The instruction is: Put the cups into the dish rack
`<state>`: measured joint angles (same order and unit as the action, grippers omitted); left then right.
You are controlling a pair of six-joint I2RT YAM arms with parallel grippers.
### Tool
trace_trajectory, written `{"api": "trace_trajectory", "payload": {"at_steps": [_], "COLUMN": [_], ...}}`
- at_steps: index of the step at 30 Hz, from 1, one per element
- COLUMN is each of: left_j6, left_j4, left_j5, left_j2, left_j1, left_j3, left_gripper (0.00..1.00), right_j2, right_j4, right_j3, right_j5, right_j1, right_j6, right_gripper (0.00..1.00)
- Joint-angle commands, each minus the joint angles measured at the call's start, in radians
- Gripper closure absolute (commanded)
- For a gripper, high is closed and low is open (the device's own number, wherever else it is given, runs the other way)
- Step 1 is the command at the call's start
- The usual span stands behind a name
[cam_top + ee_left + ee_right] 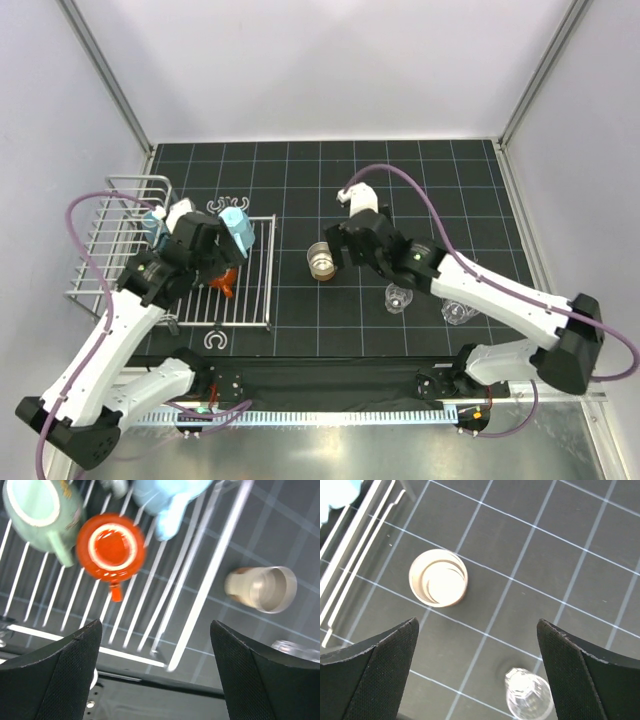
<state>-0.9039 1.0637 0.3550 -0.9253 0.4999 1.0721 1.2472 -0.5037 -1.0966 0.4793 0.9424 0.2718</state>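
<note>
The dish rack (256,296) stands at the left, with its raised basket (100,250) farther left. On its flat slats (199,591) sit an orange cup (111,547), a mint green cup (35,505) and a blurred light blue cup (167,500). My left gripper (155,627) hangs open above the rack's near corner, just past the orange cup (226,281), holding nothing. A steel cup (439,577) stands upright on the mat right of the rack. My right gripper (477,625) is open and empty above the mat, between the steel cup (322,262) and a clear cup (527,696).
A second clear cup (458,312) sits on the black gridded mat (420,190) right of the first (398,298). White walls close in the mat at the back and sides. The right arm stretches across the mat's right half.
</note>
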Motion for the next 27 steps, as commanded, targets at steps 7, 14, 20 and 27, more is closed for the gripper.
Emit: {"api": "trace_trajectory", "payload": {"at_steps": [7,14,20,27], "left_j6": [-0.006,-0.026,-0.003,0.04], "left_j4": [0.024,0.018,-0.001,-0.042], "left_j5": [-0.126,-0.211,-0.315,-0.35], "left_j2": [0.08,0.092,0.031,0.02], "left_j1": [-0.001,-0.001,-0.001,-0.001], "left_j3": [0.138,0.158,0.209,0.204], "left_gripper": [0.17,0.18,0.18,0.19], "right_j2": [0.207,0.34,0.403,0.455], "right_j4": [-0.07,-0.111,-0.139,-0.144], "right_j3": [-0.166,-0.247,-0.302,-0.322], "right_j5": [-0.281,-0.357,-0.372,-0.4], "right_j1": [-0.151,-0.166,-0.174,-0.183], "right_j6": [0.136,0.125,0.159,0.159], "right_gripper": [0.27,0.23,0.23,0.24]}}
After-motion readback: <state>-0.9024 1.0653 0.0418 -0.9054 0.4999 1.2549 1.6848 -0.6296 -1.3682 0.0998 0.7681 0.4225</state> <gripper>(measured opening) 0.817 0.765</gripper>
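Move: Some 5 cm ahead of the right hand, 6 cm to its left and 17 cm below it, the beige cup stands alone on the dark table. The small clear glass lies about 15 cm to the right of that cup and 7 cm nearer the base; the dish rack's right rim runs roughly 10 cm to the left of the cup, level with it. From the left hand the beige cup is about 9 cm ahead and 14 cm to the right. Sinking about 8 cm towards the beige cup while easing 5 cm left and 4 cm forward, the right hand tips its fingers some 25 degrees steeper over the rim; they narrow partway but stay well open, without touching. The left hand, empty and still open, rises away from the orange cup, then drifts right over the rack, rolling its left side down. ##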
